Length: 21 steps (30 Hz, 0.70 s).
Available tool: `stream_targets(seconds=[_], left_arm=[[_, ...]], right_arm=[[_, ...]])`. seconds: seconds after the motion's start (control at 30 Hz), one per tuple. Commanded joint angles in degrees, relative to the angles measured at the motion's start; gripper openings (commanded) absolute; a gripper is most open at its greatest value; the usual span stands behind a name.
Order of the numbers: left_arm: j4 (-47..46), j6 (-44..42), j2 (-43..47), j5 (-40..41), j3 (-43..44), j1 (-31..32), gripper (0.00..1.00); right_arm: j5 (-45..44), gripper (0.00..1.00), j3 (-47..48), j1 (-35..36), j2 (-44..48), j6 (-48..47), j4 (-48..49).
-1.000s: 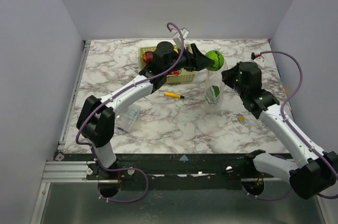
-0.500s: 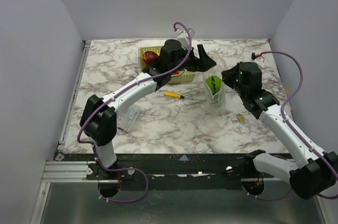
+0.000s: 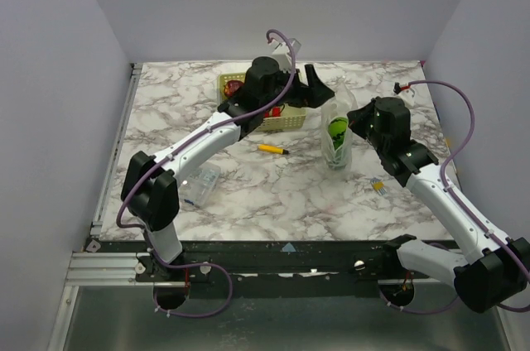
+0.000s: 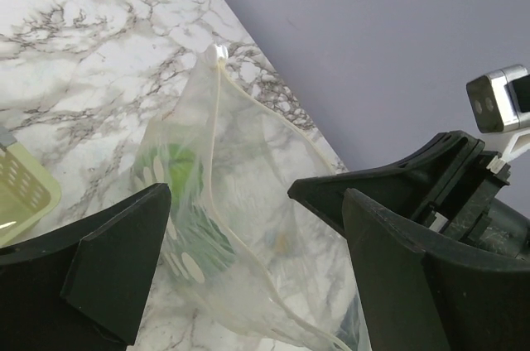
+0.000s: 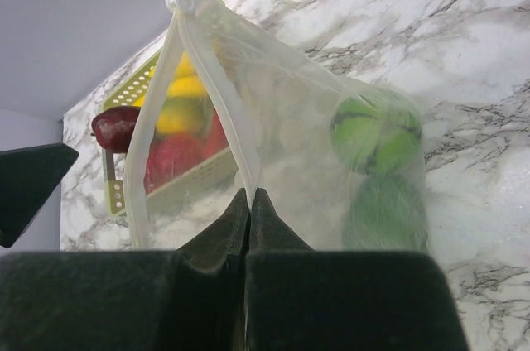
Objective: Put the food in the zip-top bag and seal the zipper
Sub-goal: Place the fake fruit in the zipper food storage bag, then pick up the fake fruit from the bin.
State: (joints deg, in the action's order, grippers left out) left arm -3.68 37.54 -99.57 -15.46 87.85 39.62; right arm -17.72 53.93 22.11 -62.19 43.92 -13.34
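Observation:
The clear zip-top bag point(image 3: 337, 142) hangs upright right of centre, mouth up. My right gripper point(image 3: 356, 119) is shut on its top edge; in the right wrist view the right gripper point(image 5: 249, 198) pinches the zipper point(image 5: 217, 94) strip. Two green pieces of food point(image 5: 377, 132) lie inside the bag point(image 5: 290, 119). My left gripper point(image 3: 319, 90) stands open just above and behind the bag mouth, holding nothing. In its own view the left gripper point(image 4: 248, 243) looks down on the bag point(image 4: 248, 202) and the green food point(image 4: 178, 169). Red and yellow food point(image 5: 178, 152) sits in the basket.
The yellow-green mesh basket point(image 3: 290, 122) stands at the back under my left arm. A thin yellow-and-black stick point(image 3: 272, 150) lies in front of it. A flat clear packet point(image 3: 203, 181) lies at the left, a small yellow item point(image 3: 378, 187) at the right.
A second ago my left gripper held a green round food over the bag. It has opened, the food has dropped into the bag, and the gripper has drawn back slightly left.

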Motion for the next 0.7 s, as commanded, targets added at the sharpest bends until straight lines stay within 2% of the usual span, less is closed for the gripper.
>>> stream_targets(seconds=[0.0,0.17,0.33,0.47,0.57,0.67], left_arm=[[-1.03,-0.74,2.79,1.38,0.59,-2.43,0.85],[-2.3,-0.57,2.77,1.12,-0.67,-7.14,0.85],[0.61,0.91,1.28,4.82,-0.23,-13.3,0.84],[3.57,3.63,0.24,16.38,-0.43,-16.1,0.84],[12.62,9.6,-1.66,26.67,2.3,-17.95,0.88],[27.04,18.11,-5.08,35.27,8.59,-19.84,0.89]], right_arm=[[-0.2,0.01,-0.23,-0.2,0.53,-0.77,0.22],[-0.38,0.01,-0.27,-0.22,0.58,-0.95,0.03],[-0.61,0.01,-0.22,-0.2,0.47,-0.99,-0.02],[-0.64,0.01,-0.23,-0.18,-0.12,-0.96,-0.02],[-0.46,0.01,-0.2,-0.18,-0.72,-0.73,0.0],[-0.09,0.01,-0.39,-0.16,-1.17,-0.67,0.49]])
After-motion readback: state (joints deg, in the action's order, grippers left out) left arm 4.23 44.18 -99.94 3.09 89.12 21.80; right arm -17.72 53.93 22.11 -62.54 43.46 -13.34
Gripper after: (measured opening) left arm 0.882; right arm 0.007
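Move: Ahead and to the left of the open left hand, about 21 cm forward, 14 cm left and 25 cm down, sits the basket of fake fruit; its bananas are some 26 cm ahead and 11 cm left. The bag, already holding two green pieces, stands 9 cm to this hand's right and about level with it. The yellow pen lies 12 cm left and 4 cm ahead. From the right hand, the basket is roughly 23 cm forward and 25 cm left. Swinging away from the bag mouth with fingers wide open and empty, the left hand sweeps about 18 cm left and 13 cm forward to the near side of the basket, speeding up and sinking slightly at the end. The wrist turns some 35 degrees counter-clockwise and tips down a little. The right hand stays put, still pinching the bag's rim. ##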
